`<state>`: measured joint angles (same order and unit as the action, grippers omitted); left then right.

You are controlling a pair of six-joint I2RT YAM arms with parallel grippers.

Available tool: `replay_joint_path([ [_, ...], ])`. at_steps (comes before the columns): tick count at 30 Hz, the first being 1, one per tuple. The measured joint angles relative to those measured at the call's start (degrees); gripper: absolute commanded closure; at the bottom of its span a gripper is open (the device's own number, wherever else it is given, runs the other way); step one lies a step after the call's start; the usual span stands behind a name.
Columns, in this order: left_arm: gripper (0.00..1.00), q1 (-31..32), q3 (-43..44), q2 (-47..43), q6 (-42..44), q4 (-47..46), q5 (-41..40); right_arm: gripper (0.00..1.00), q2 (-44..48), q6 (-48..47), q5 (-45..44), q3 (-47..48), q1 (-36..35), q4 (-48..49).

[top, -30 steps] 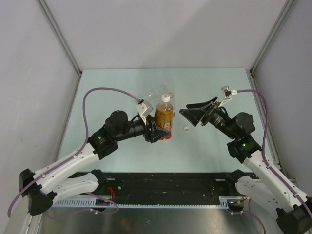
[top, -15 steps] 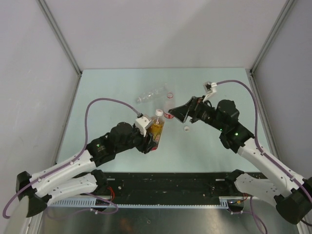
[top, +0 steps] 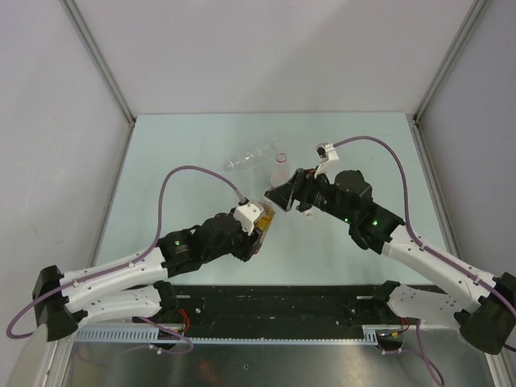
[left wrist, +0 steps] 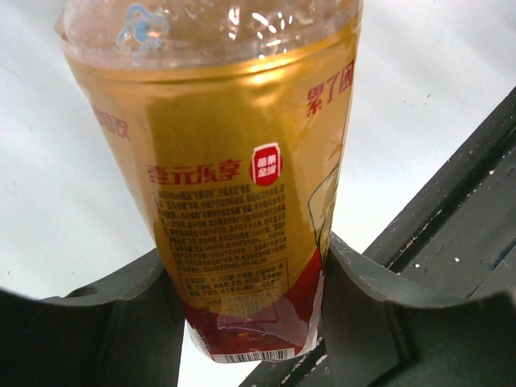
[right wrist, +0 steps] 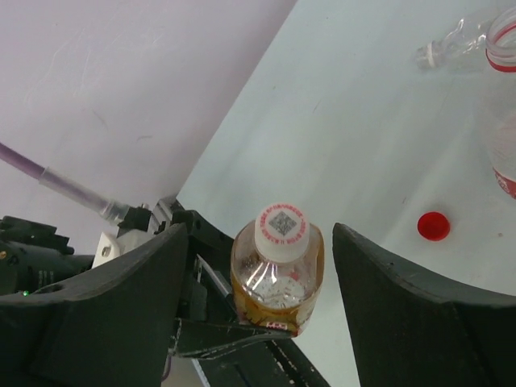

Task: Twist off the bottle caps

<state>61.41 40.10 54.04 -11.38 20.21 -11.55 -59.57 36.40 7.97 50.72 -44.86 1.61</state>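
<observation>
My left gripper (top: 260,231) (left wrist: 246,266) is shut on the lower part of the amber bottle (top: 263,219) (left wrist: 242,177), holding it tilted above the table. Its white cap (right wrist: 282,228) with red print is on the neck. My right gripper (top: 276,197) (right wrist: 260,238) is open, one finger on each side of that cap with a gap on both sides. A loose red cap (right wrist: 434,226) lies on the table. Farther back are the clear crinkled bottle (top: 248,156) (right wrist: 451,44) and the red-banded clear bottle (top: 280,159) (right wrist: 505,36).
Grey walls close in the pale green table (top: 177,161) on three sides. A black rail (top: 274,306) runs along the near edge between the arm bases. The left arm's purple cable (top: 193,171) loops above the table.
My left arm has pulled the amber bottle nearer and tilted it. My right gripper has swung left until it straddles the cap, and its jaws have narrowed a little.
</observation>
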Motion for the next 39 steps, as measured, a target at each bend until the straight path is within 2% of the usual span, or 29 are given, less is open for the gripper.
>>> replay_joint_path([
  [11, 0.7, 3.7, 1.3, 0.9, -1.2, 0.5, -3.5, 0.39, -3.6, -0.2, -2.3, 0.4, -1.2, 0.3],
  [20, 0.69, 4.3, 3.0, 3.9, -1.1, 0.6, -4.6, 0.82, -3.6, -0.4, -3.3, 0.4, -1.4, -0.3],
  [24, 0.69, 4.3, 3.8, 5.1, -1.1, 0.8, -4.8, 0.98, -3.3, -0.7, -4.1, 0.4, -1.4, -0.7],
  [39, 0.81, 4.3, 3.2, 4.4, -1.1, 0.2, -3.1, 1.0, -2.9, -4.0, -2.4, 0.4, -1.2, -1.0],
])
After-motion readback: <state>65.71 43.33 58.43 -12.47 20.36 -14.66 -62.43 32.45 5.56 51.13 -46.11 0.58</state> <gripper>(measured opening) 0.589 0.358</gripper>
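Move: The white cap of the orange-labelled bottle, which the left hand holds low on its body, sits between and just beyond the right hand's open fingertips: about 1 cm ahead, 3 cm left and 2 cm below. The open standing bottle is some 15 cm ahead and 1 cm right, 17 cm down; the lying clear bottle about 26 cm ahead, 8 cm left, 24 cm down. From the left hand the cap is roughly 6 cm ahead, 6 cm right and 13 cm up. The right hand sinks about 2 cm over the cap while easing about 1 cm forward and briefly left, its fingers closing from wide until the pads pinch the cap's sides, then stays there with its grip kept and only a slight tilt. Meanwhile the left hand keeps its hold low on the bottle and carries the bottle about 2 cm to the right, towards the right hand, bringing the cap in between the closing fingers. ##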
